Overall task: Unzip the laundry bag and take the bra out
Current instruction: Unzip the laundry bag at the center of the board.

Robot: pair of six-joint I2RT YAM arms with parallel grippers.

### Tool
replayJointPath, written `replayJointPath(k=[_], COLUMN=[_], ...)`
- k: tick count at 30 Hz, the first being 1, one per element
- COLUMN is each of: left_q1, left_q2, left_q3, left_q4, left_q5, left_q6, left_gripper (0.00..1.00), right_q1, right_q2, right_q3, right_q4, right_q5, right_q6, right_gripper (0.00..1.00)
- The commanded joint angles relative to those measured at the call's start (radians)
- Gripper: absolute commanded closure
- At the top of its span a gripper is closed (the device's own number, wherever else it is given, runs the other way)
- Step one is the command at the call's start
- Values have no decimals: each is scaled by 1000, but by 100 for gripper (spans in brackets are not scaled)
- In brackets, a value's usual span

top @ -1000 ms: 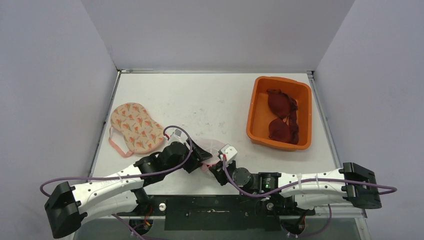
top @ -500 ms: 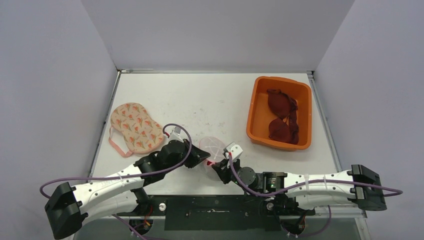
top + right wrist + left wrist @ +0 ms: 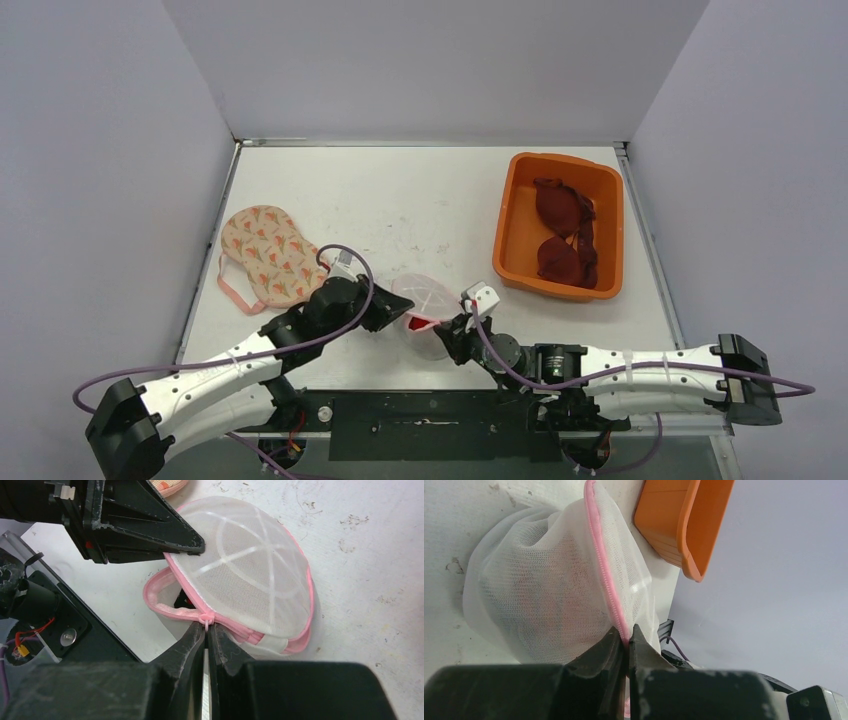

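The laundry bag (image 3: 430,296) is a white mesh dome with a pink zipper, lying near the table's front edge between both arms. My left gripper (image 3: 627,632) is shut on the bag's pink zipper seam (image 3: 604,575), and its fingers (image 3: 150,525) reach the dome's left edge. My right gripper (image 3: 206,626) is shut on the pink zipper pull (image 3: 206,617) at the bag's near side. The zip is parted to the left of the pull, leaving a dark gap (image 3: 181,599). A red patch (image 3: 419,322) shows in that gap; the bra is otherwise hidden by the mesh.
An orange bin (image 3: 510,215) at the right holds a dark red bra (image 3: 562,235). A peach patterned bra (image 3: 268,255) lies at the left. The black mounting rail (image 3: 430,425) runs along the near edge, close under the bag.
My left gripper has shut on the bag's seam. The right gripper has drawn the zipper pull to the right, and the bag has risen and shifted slightly right and back.
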Motion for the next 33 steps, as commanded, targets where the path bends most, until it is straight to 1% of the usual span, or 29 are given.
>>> replayJointPath(k=[1, 13, 18, 25, 26, 28, 33], left_q1=[32, 48, 52, 52, 52, 52, 50], left_q2=[-21, -37, -42, -27, -27, -24, -24], left_q3=[-11, -23, -23, -34, -38, -41, -40], left_q4=[-34, -34, -32, 13, 22, 36, 51], left_q5=[-41, -27, -22, -4, -1, 1, 0], left_q6=[52, 70, 77, 74, 72, 67, 62], left_gripper=[100, 100, 100, 100, 100, 100, 100], right_q1=[0, -33, -58, -66, -66, -66, -66], right_q2=[-40, -57, -71, -73, -74, -79, -110], right_q3=[-8, -14, -24, -18, -14, -4, 31], right_q4=[-36, -97, -123, -103, -101, -107, -139], right_q5=[87, 136, 126, 91, 85, 75, 53], right_q6=[33, 88, 108, 113, 115, 127, 186], right_gripper=[95, 95, 95, 95, 93, 86, 53])
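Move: The zipper pull is already pinched in the right fingers. The white tab farther along the pink seam lies about 3 cm ahead and 4 cm to that hand's right, near its height. The mesh lid's middle is some 6 cm ahead and 2 cm left; red bra cloth shows in the opening about 4 cm left, level with the hand and 4 cm down. From the left hand, pinching the lid's rim, the white tab lies roughly 9 cm right and 1 cm back. The zipper pull is drawn along the pink seam towards the white tab by the right hand, about 3 cm rightward and forward and slightly down, the wrist turning some 10 degrees clockwise; near the end the right fingers open and let go of it. The left hand keeps the lid rim pinched as a counterhold, easing about 1.5 cm left and down. ##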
